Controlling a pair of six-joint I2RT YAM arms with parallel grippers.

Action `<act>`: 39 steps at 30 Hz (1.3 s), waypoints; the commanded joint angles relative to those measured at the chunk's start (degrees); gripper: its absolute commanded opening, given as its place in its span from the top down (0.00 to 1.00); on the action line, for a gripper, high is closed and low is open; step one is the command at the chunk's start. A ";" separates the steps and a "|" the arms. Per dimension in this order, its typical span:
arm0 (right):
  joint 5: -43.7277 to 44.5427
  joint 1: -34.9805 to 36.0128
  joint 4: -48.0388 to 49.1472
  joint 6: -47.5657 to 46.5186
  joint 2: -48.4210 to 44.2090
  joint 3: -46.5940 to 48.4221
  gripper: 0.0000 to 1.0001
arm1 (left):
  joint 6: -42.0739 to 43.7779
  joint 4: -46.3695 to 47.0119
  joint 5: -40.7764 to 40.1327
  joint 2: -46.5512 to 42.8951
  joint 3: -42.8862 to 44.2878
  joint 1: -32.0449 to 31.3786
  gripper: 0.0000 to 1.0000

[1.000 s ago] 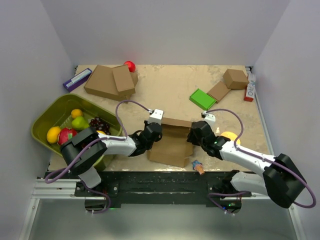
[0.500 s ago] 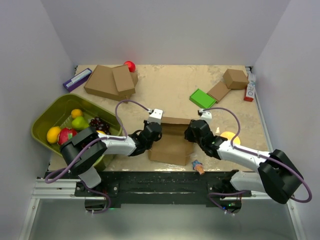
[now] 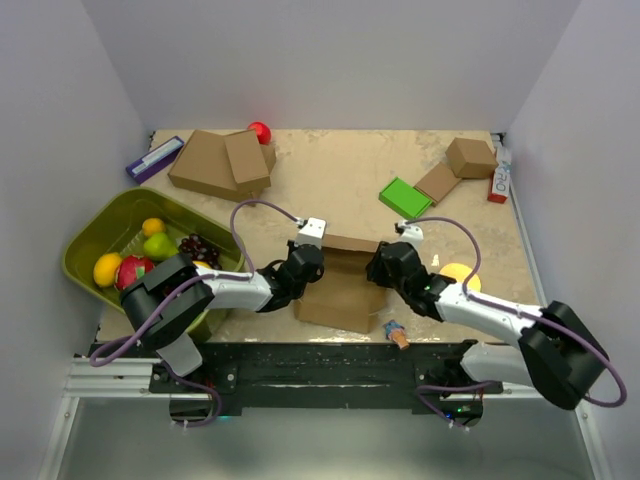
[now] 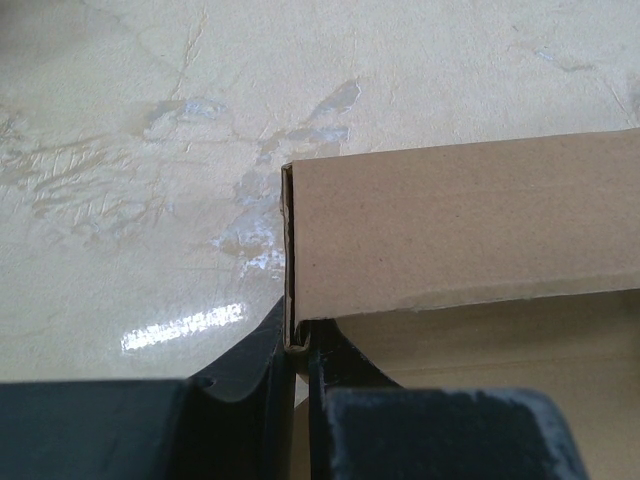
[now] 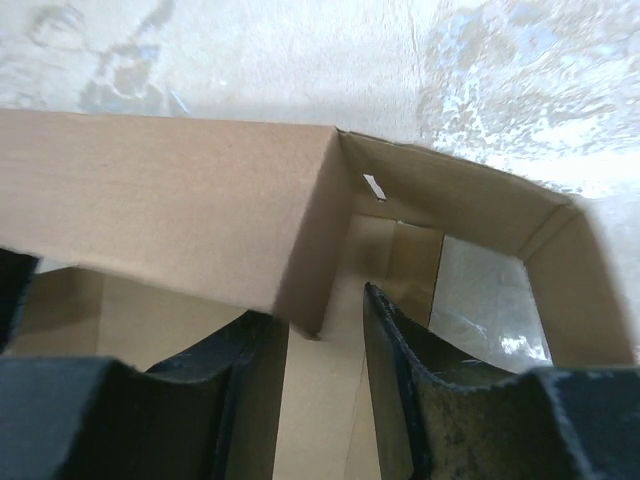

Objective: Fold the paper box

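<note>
The paper box (image 3: 343,288) lies half-folded at the near middle of the table, with its back wall raised. My left gripper (image 3: 306,268) is at its left end. In the left wrist view the left gripper (image 4: 299,346) is shut on the end of the upright side wall of the paper box (image 4: 460,225). My right gripper (image 3: 379,268) is at the right end. In the right wrist view the right gripper (image 5: 325,330) stands open inside the paper box (image 5: 170,200). The corner of a folded flap hangs by its left finger (image 5: 255,350), and nothing is pinched.
A green tray (image 3: 88,232) of fruit sits at the left. Two stacked brown boxes (image 3: 218,162), a red ball (image 3: 259,131) and a purple item (image 3: 153,158) are at the back left. A green block (image 3: 405,197), small brown boxes (image 3: 460,165) and a flat yellow disc are on the right. A small object (image 3: 396,333) lies near the front edge.
My right gripper has shifted a little left, in against the box's right end. The left gripper and its hold on the wall are unchanged.
</note>
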 commanded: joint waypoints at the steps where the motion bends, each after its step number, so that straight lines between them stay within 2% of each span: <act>1: 4.70 0.14 -7.79 2.54 -8.25 -1.33 0.60 | 1.79 -2.07 -0.17 -0.30 0.26 0.06 0.96; 3: 7.34 0.14 -10.95 2.81 -12.46 -1.86 0.62 | 1.79 -2.07 -0.18 -0.56 0.17 0.06 0.96; 6: 9.80 -0.39 -13.60 3.07 -13.55 -1.87 0.68 | 1.79 -2.07 -0.09 -0.56 0.09 0.06 0.96; 7: 9.81 -0.65 -13.96 3.08 -12.93 -1.78 0.76 | 1.79 -2.07 -0.09 -0.56 0.17 0.06 0.96; 11: 9.54 -1.53 -14.66 3.60 -7.14 -0.37 0.89 | 1.70 -1.98 0.00 -0.83 0.09 0.06 0.96; 16: 10.34 -2.50 -15.81 4.48 -2.30 2.09 0.92 | 1.79 -2.07 -0.09 -0.92 0.00 0.06 0.96; 25: 0.85 -2.76 3.69 1.93 -0.10 -2.21 0.96 | 1.96 -1.63 -0.09 -1.00 -0.35 0.06 0.97; 34: -1.53 -2.76 10.56 0.97 4.29 -2.57 0.99 | 1.79 -1.54 0.35 -1.09 -0.44 0.06 0.98; 39: -2.06 -2.85 10.30 2.28 8.42 -2.13 1.00 | 1.79 -1.54 0.18 -1.18 -0.62 -0.03 0.98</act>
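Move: The paper box's far right corner, where the folded far wall ends in a side flap, lies about 4 cm ahead of the right hand and 1 cm to its left, roughly level in height. The green box is some 14 cm ahead and 6 cm to the right of this hand, the small toy about 15 cm back and 4 cm to the right, both lower. From the left hand, that corner is some 13 cm to the right, level with it in reach and height. At the paper box's far right corner, the right hand lifts about 3 cm from among the flaps while swinging right, then dips to 3 cm below its start, some 6 cm out to the right and 2 cm back, shutting its fingers on nothing. It comes back left about 5 cm and forward 3 cm, bringing the closed fingertips low into the gap between the wall's end flap and the outer bent flap. The left hand stays still, keeping its pinch on the far left corner. ##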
